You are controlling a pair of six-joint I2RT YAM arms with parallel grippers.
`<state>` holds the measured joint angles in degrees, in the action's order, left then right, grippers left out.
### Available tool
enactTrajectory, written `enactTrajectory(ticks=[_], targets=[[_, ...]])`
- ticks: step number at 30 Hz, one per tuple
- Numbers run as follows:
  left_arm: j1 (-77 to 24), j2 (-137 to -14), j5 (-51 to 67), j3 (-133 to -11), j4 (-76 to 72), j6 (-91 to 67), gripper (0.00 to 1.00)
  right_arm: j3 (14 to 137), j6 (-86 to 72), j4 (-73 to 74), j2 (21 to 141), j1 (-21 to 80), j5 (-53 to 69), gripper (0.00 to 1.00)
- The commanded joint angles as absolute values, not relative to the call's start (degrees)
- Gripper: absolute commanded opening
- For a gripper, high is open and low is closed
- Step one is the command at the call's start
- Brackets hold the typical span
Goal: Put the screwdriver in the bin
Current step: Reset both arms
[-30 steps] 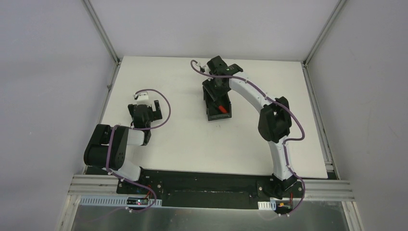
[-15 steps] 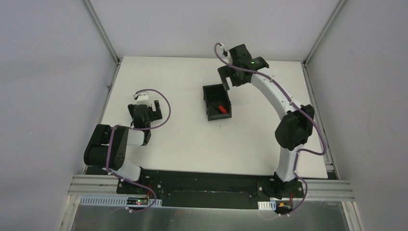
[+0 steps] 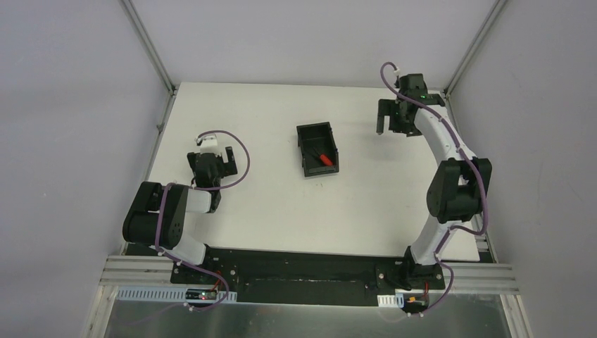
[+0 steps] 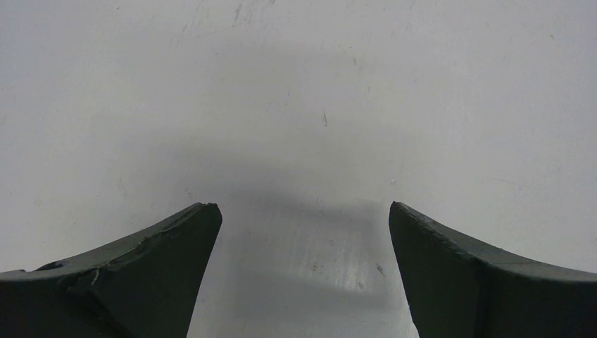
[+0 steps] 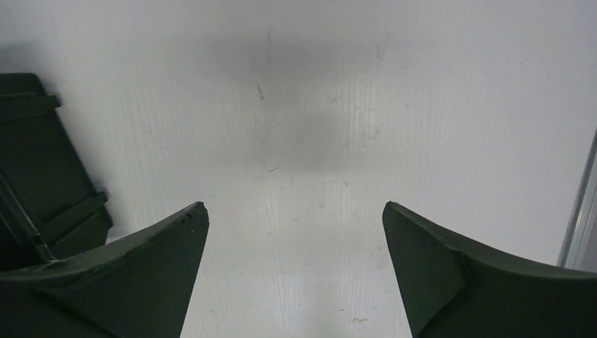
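Observation:
The black bin (image 3: 317,148) stands near the middle of the white table, and the red-handled screwdriver (image 3: 323,158) lies inside it. My right gripper (image 3: 393,120) hovers open and empty at the back right, well to the right of the bin. In the right wrist view the right gripper (image 5: 294,211) shows bare table between its fingers, with the bin's outer wall (image 5: 42,176) at the left edge. My left gripper (image 3: 210,156) rests open and empty at the left side of the table; the left wrist view of the left gripper (image 4: 303,211) shows only bare table between the fingers.
A metal frame rail (image 5: 581,204) runs along the table's right edge, close to the right gripper. Grey enclosure walls (image 3: 77,105) surround the table (image 3: 281,204). Purple cables loop over both arms.
The right gripper has opened over the bin, leaving the screwdriver inside, and swung away to the back right of the table. The left arm has not moved.

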<state>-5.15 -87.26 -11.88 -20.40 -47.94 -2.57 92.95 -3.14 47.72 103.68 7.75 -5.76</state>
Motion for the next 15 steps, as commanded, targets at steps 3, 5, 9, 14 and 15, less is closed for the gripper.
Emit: enactTrajectory(ticks=[3,5,9,14,15], targets=[[-4.75,-86.04,-11.44,-20.35,-48.69,-3.08,0.99,92.19,-1.78,45.34,100.9,2.42,-4.13,0.98],[-4.75,-85.99,-11.43,-20.31,-48.69,-3.06,0.99,91.39,-0.51,44.92,100.75,1.16,-4.51,0.98],[-4.75,-86.04,-11.43,-20.35,-48.69,-3.08,0.99,88.41,-1.7,42.53,99.54,-2.91,-0.83,0.98],[-4.75,-86.04,-11.45,-20.3,-48.69,-3.07,0.99,87.73,-0.95,42.97,99.4,-5.58,4.29,0.98],[-4.75,-86.04,-11.48,-20.3,-48.69,-3.08,0.99,87.57,-0.44,42.86,99.33,-5.7,3.92,0.98]])
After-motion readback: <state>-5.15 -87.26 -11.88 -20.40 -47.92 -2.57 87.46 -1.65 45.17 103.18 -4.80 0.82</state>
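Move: The screwdriver already lies in the bin, its middle about 23 cm to the right hand's left, 3 cm back and roughly 8 cm below it. The bin around it is centred about 24 cm left, 2 cm back and 9 cm down. The right table edge runs some 18 cm to this hand's right, level with it and 12 cm lower. From the idle left hand the screwdriver lies about 35 cm right and 2 cm ahead, near its height. Away from the screwdriver and bin, the empty right hand swings some 7 cm to the right over bare table, towards the right table edge. It slows as it goes and in the second half sinks 2 to 3 cm, while the wrist turns about 10 degrees clockwise. The fingers stay wide open and touch nothing. ##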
